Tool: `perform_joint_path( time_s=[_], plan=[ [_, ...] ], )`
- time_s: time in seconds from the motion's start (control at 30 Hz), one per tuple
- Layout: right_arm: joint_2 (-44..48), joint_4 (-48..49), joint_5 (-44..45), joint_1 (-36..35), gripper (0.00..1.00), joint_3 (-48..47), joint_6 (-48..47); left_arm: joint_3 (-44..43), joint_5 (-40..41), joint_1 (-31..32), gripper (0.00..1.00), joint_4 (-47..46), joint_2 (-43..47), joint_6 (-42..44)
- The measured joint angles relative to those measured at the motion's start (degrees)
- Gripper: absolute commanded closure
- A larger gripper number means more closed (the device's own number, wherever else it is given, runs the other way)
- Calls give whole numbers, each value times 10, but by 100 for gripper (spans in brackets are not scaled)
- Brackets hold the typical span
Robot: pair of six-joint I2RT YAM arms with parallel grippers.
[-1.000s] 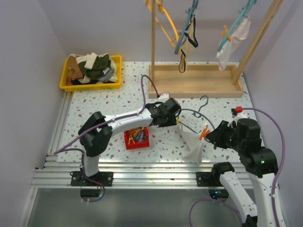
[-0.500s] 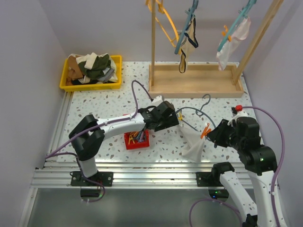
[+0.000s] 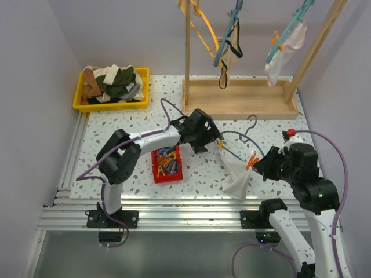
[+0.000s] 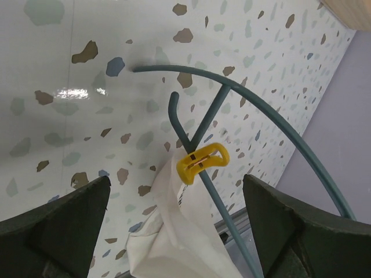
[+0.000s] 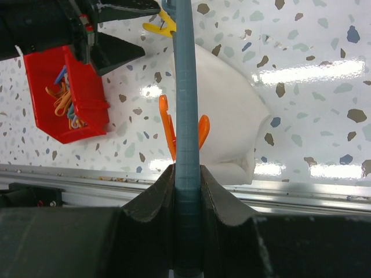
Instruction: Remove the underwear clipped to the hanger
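Observation:
A teal hanger (image 3: 237,138) lies low over the table, and my right gripper (image 3: 261,168) is shut on its bar (image 5: 186,116). White underwear (image 3: 236,176) hangs from it, pinned by a yellow clip (image 4: 200,162) and an orange clip (image 5: 168,130). My left gripper (image 3: 210,141) stands wide open just left of the yellow clip (image 3: 220,143). In the left wrist view the clip and the underwear (image 4: 179,231) sit beyond the tips of the spread fingers (image 4: 58,226), untouched.
A red bin (image 3: 156,174) of loose clips sits under the left arm. At the back left is a yellow bin (image 3: 78,98) piled with clothes. Along the back stands a wooden rack (image 3: 237,104) with more hangers and garments.
My left gripper's jaws have spread from partly open to wide open, and its wrist has shifted slightly back from the yellow clip. The right gripper and hanger have not moved.

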State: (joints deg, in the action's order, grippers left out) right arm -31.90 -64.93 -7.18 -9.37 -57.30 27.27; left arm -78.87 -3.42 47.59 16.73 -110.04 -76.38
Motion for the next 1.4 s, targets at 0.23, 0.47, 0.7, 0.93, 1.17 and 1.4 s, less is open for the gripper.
perform_joint_path(
  time_s=[0.23, 0.47, 0.7, 0.93, 1.17, 1.4],
  plan=[
    [0, 0, 2, -1, 100, 0, -5, -43, -47, -3, 0, 8, -55, -35],
    [1, 0, 2, -1, 100, 0, -8, -89, -89, -9, 0, 0, -88, -56],
    [0, 0, 2, -1, 100, 0, -9, -78, -111, -12, 12, -9, -110, -67],
    [0, -3, 2, -6, 100, 0, -10, -27, -133, -15, 75, -75, -110, -87],
    [1, -2, 2, -10, 100, 0, -10, -9, -139, -17, 96, -120, -106, -92],
    [1, -2, 7, -16, 100, 0, -14, 28, -145, -18, 100, -167, -92, -98]
  ],
)
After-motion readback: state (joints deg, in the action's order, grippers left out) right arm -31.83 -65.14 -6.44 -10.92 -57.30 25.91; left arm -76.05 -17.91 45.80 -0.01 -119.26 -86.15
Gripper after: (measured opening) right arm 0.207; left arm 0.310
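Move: The yellow clip on the hanger's near end is about 5 cm to the right of my left hand, roughly 1 cm ahead and 4 cm below. From that same hand, the white underwear hangs some 12 cm back, 9 cm right and 7 cm lower; the orange clip is about 10 cm back, 11 cm right and 9 cm higher. My right hand, already holding the hanger, has the yellow clip about 15 cm ahead, 12 cm left and 16 cm below. I slide my wide-open left hand about 4 cm right towards the yellow clip, then sink some 3 cm beside it while my wrist tips over by 15 degrees or so. There I close the fingers and pinch the clip, keeping the squeeze on it. My right hand holds the hanger still. ##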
